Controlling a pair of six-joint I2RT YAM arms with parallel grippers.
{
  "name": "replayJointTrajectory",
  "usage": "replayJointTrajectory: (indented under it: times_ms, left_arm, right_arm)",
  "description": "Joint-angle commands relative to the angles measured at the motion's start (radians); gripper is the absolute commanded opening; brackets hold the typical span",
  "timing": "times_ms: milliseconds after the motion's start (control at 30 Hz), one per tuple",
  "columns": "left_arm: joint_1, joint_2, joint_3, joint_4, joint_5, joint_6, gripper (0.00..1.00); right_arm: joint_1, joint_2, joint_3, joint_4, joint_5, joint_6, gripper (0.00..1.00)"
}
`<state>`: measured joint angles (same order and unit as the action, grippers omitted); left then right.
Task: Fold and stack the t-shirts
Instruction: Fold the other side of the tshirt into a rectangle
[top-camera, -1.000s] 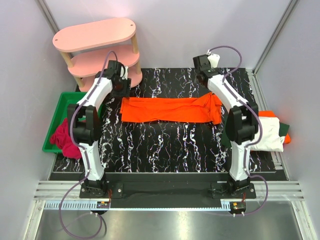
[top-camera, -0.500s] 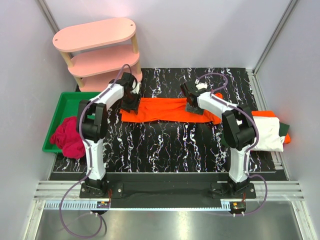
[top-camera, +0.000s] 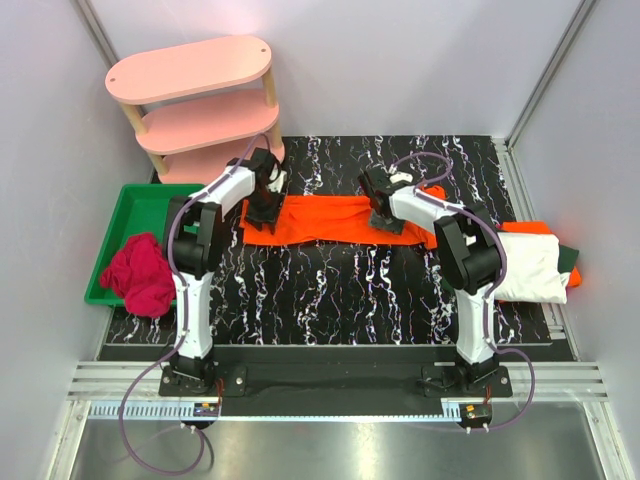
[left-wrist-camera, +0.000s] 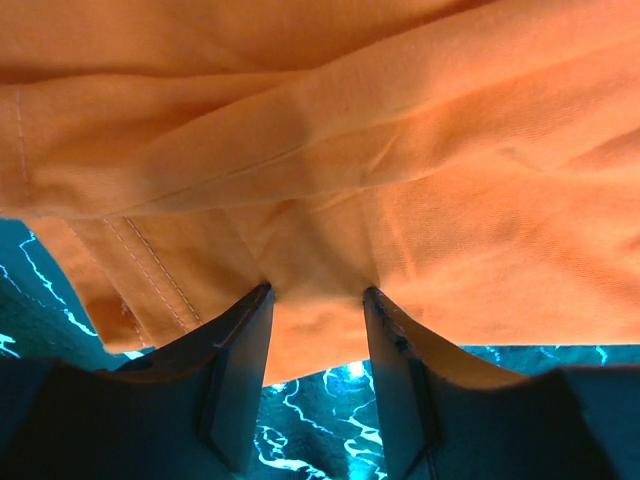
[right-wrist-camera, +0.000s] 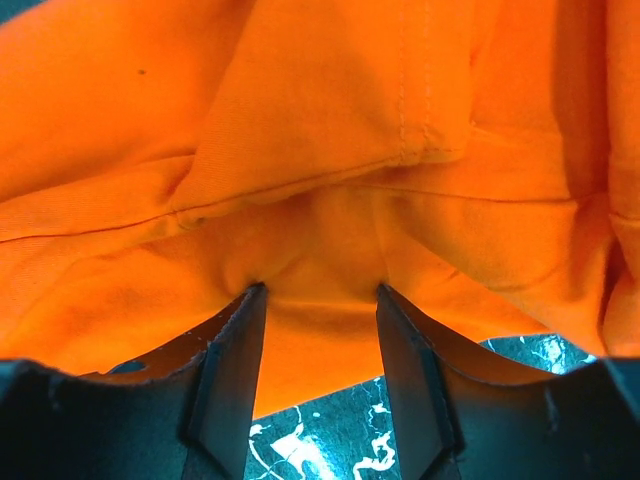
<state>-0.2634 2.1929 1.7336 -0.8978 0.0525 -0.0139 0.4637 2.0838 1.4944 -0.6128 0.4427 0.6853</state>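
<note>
A bright orange t-shirt (top-camera: 330, 218) lies as a long folded strip across the black marbled table (top-camera: 340, 285). My left gripper (top-camera: 268, 205) presses down on its left end. In the left wrist view its jaws (left-wrist-camera: 318, 295) stand apart, tips dug into the orange cloth (left-wrist-camera: 350, 150), a small ridge between them. My right gripper (top-camera: 385, 215) presses on the strip right of centre. Its jaws (right-wrist-camera: 320, 290) are also apart, tips in the orange cloth (right-wrist-camera: 300, 120). A pile of t-shirts sits at the right edge: white (top-camera: 530, 268) on top, dark green (top-camera: 568, 258) and orange (top-camera: 535, 228) beneath.
A green tray (top-camera: 135, 205) at the left holds a crumpled red cloth (top-camera: 135, 275). A pink three-tier shelf (top-camera: 195, 100) stands at the back left. Grey walls close in the table on three sides.
Both grippers came from the table's far side down onto the orange shirt. The strip's right end stayed about where it was. Both pairs of jaws narrowed a little.
</note>
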Motion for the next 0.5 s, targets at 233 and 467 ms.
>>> replayJointTrajectory:
  times_ms: [233,467]
  left_arm:
    - [-0.005,-0.107,-0.173,-0.161,0.009,0.109,0.45]
    - [-0.005,-0.160,-0.223,-0.256,0.027,0.166,0.44]
  right_arm:
    - [0.047,-0.090,-0.149,-0.103,-0.101,0.089,0.54]
    - [0.139,-0.162,-0.223,-0.150,-0.136,0.163,0.54]
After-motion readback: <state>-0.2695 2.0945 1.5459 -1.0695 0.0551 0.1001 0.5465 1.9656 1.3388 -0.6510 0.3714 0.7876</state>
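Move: Both hands are down on the folded orange t-shirt, whose middle lies about 18 cm right and 3 cm ahead of the left hand, and about 10 cm left and 3 cm ahead of the right. The shirt's left end is some 4 cm left and 2 cm ahead of the left hand. The green bin stands about 25 cm left and 3 cm back from the left hand, while the white cloth is roughly 32 cm right and 10 cm back from the right hand. Back towards the bases, level along the table, both hands drag the shirt with their part-open fingertips still pressed on it, the left about 9 cm and the right about 6 cm, each also drifting some 2 cm to the left. The left wrist tips its fingers roughly 15 degrees back towards the base as it goes; neither gripper's opening changes much. ##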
